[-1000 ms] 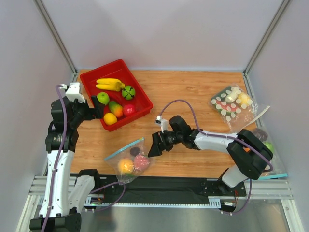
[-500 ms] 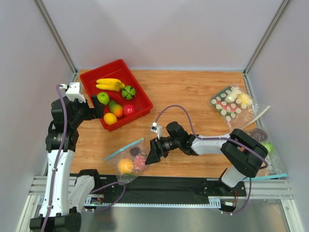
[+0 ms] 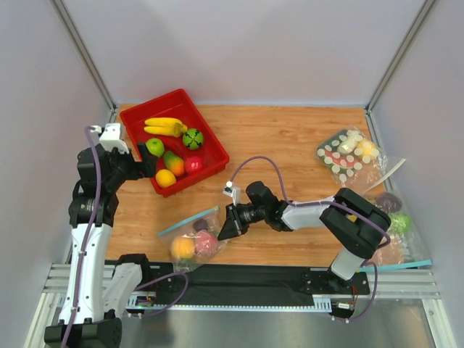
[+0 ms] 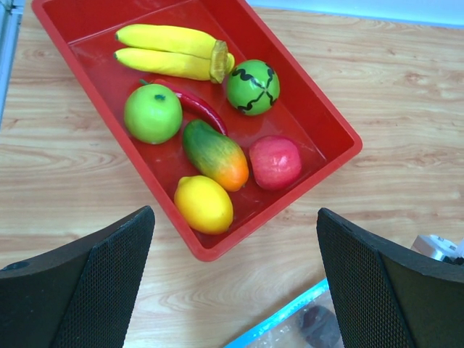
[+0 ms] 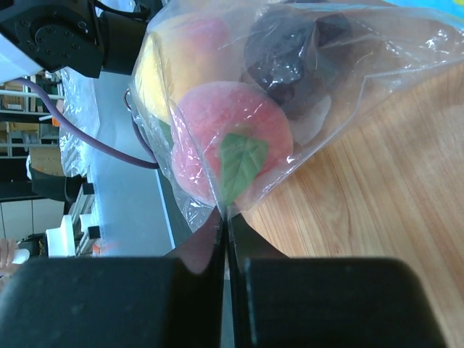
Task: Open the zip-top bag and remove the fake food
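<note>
The zip-top bag [image 3: 190,235] lies on the wooden table near the front edge, its blue zip strip [image 3: 187,220] on the far side. Inside are the yellow-orange fruit [image 3: 182,248], the pink-red fruit [image 3: 206,243] and the dark purple fruit [image 3: 201,225]. My right gripper [image 3: 226,226] is at the bag's right side. In the right wrist view it [image 5: 226,217] is shut, pinching the bag's plastic [image 5: 348,65] just below the pink-red fruit [image 5: 217,138]. My left gripper [image 4: 233,217] is open and empty, held above the table beside the red tray, with the zip strip [image 4: 283,315] below it.
A red tray [image 3: 210,138] at the back left holds bananas, a green apple and other fake food. A bigger crinkly bag [image 3: 348,159] lies at the right, and more bagged items [image 3: 395,217] sit at the right edge. A black strip runs along the front edge.
My right gripper has moved left and slightly nearer, reached the bag's right side and shut on its plastic. The bag and its fruits have shifted a little left. The left arm has not moved.
</note>
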`<state>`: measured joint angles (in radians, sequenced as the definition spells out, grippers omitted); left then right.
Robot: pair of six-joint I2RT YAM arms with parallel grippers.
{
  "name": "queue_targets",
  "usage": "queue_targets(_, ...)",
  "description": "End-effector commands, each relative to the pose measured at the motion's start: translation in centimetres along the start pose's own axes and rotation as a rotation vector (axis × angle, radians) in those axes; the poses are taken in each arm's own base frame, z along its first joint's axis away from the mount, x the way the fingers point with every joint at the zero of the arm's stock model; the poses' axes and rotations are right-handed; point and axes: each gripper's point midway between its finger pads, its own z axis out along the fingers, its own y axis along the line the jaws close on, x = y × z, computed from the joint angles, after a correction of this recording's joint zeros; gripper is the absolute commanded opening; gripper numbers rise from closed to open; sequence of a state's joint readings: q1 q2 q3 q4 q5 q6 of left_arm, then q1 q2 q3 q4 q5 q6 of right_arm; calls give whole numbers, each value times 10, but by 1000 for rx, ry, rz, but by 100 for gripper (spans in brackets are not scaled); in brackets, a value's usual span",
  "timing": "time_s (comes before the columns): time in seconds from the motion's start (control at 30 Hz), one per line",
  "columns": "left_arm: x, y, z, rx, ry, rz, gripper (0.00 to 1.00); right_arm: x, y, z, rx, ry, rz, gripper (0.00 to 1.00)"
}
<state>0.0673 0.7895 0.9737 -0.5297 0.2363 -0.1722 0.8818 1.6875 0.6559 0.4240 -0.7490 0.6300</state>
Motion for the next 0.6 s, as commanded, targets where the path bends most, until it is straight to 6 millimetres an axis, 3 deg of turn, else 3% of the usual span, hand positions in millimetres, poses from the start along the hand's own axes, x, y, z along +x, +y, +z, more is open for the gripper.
queue_targets(0.0, -7, -7, 4, 51, -26, 15, 99, -32, 17, -6, -19, -91, -105, 0)
queue_targets(0.23, 9, -50, 16, 164, 41, 76, 99, -45, 15, -43, 57, -128, -190, 0)
queue_targets(0.37, 20, -89, 19, 311, 91, 33, 99, -54, 22, -73, 100, -170, -280, 0)
queue_targets(0.43, 22, -106, 20, 394, 99, -3, 99, -45, 22, -82, 120, -143, -340, 0)
queue_targets(0.57, 17, -146, 17, 600, 47, -28, 99, -29, 40, -103, 100, -124, -474, 0)
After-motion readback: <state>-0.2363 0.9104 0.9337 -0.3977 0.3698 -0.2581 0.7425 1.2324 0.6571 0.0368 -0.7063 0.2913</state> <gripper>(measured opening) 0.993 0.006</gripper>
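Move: The bag's blue zip strip lies about 10 cm to the left of the right hand and 5 cm farther out. Those fingers are already shut on clear film at the bag's right side; the pink peach inside is some 5 cm to their left, the dark fruit 5 cm left and 4 cm out. From the left hand the strip is roughly 10 cm back, 14 cm right and 25 cm below; the red bin's middle is 16 cm ahead, 10 cm right, 24 cm below. The bag, still pinched by its clear film, is carried up by the right hand about 8 cm and to the right some 6 cm, with a little forward; the shut fingers roll about 20 degrees, their far side rising. Meanwhile the open left hand swings right about 11 cm past the bin's near side towards the bag, sinking slightly and turning clockwise some 25 degrees, touching nothing. ##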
